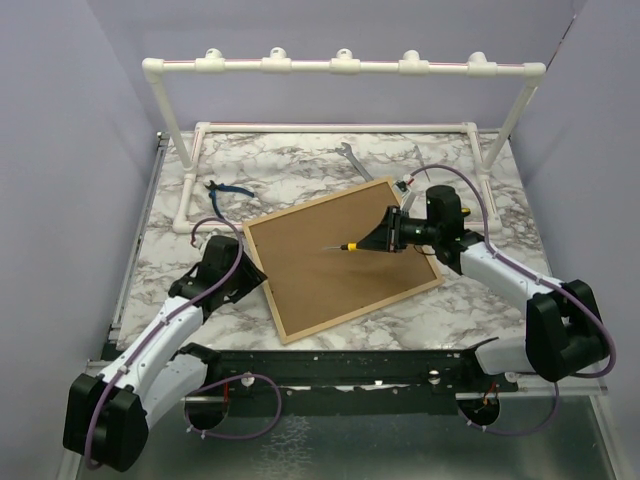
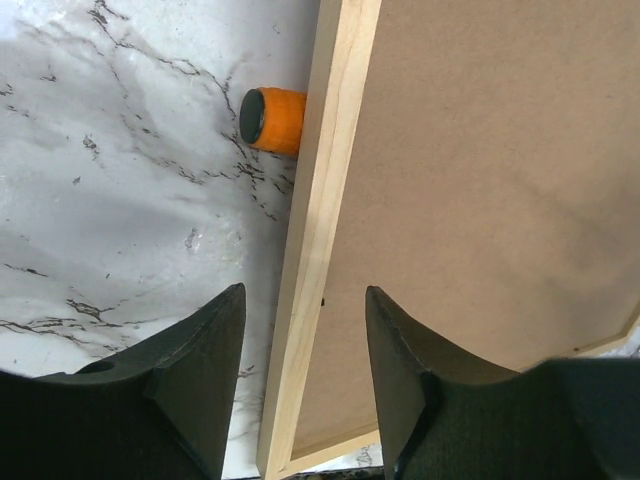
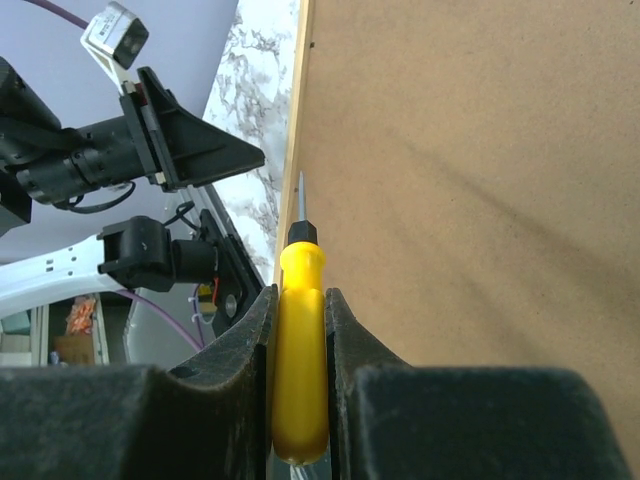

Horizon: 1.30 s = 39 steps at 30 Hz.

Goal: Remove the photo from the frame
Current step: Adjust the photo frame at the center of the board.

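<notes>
The frame (image 1: 310, 272) lies face down and askew on the marble table, its brown fibreboard back (image 2: 480, 180) up and its light-wood edging (image 2: 325, 200) around it. The photo is hidden beneath that back. My left gripper (image 2: 304, 292) is open, its jaws astride the frame's left wooden edge near a corner, with a gap on each side; the top view shows the left gripper (image 1: 240, 268) there. My right gripper (image 3: 300, 292) is shut on a yellow-handled screwdriver (image 3: 302, 350). That screwdriver (image 1: 347, 246) points left over the middle of the back.
An orange cylinder (image 2: 272, 120) lies on the marble against the frame's outer edge. Blue-handled pliers (image 1: 225, 190) and a metal wrench (image 1: 355, 160) lie farther back. A white PVC pipe rack (image 1: 340, 66) spans the far side of the table.
</notes>
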Available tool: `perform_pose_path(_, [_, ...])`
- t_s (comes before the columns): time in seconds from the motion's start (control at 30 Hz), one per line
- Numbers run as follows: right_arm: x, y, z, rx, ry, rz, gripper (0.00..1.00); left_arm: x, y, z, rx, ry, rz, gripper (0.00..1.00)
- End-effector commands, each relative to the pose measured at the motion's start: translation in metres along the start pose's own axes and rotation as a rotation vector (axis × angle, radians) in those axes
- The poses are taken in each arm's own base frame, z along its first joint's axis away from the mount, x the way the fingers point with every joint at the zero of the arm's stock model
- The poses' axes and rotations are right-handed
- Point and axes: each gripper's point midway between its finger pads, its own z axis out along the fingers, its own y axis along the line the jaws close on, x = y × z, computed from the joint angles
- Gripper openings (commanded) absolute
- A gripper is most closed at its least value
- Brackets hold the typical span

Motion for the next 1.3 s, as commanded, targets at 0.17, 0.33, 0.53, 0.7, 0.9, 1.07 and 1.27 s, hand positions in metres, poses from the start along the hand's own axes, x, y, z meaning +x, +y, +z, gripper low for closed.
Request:
perform_pose_path(0.17, [-0.005,0.007,-0.002,-0.049,0.004,-0.035,0.01,0.008,0.005,0.018,-0.039,0.010,0.033,0.47])
perform_pose_path(0.33, [-0.003,0.007,-0.003,-0.049,0.020,-0.043,0.01,0.008,-0.006,0.026,-0.035,-0.011,0.082,0.43])
perform_pose_path(0.53, [-0.001,0.009,-0.008,-0.043,0.025,-0.053,0.00,0.014,-0.016,0.039,-0.062,0.012,0.143,0.33])
perform_pose_path(0.7, [0.000,0.011,-0.012,-0.036,0.025,-0.059,0.01,0.008,-0.028,0.043,-0.075,-0.013,0.200,0.09])
perform_pose_path(0.9, [-0.001,0.004,-0.019,0.025,0.010,-0.062,0.01,-0.013,-0.062,0.036,-0.029,-0.070,0.251,0.04])
perform_pose_path(1.07, [-0.006,0.000,-0.025,0.074,-0.027,-0.065,0.00,-0.017,-0.096,0.040,0.015,-0.062,0.316,0.03])
perform_pose_path(1.27, [-0.013,-0.008,-0.034,0.162,-0.068,-0.073,0.01,-0.015,-0.131,0.053,0.054,-0.040,0.418,0.01])
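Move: The left hand is open above the photo frame's left side; the stretch it will grip lies about 1 cm ahead, 2 cm to its right and 4 cm below. An orange handle pokes out from under that side, about 4 cm ahead of the hand and 1 cm to its left, some 5 cm down; the blue pliers lie about 19 cm ahead and 7 cm left. From the right hand, which holds the yellow screwdriver, the grip spot is some 22 cm left, 9 cm back and 12 cm lower. Downward first, about 3.5 cm and a little to the right, the left hand sinks astride the photo frame's left side and its fingers close, pinching the wood. Then it carries that side forward and right, some 5 cm each way, rising about 4 cm and swinging slightly clockwise. The right hand keeps hold of the screwdriver above the backing and drifts about 2 cm right. ##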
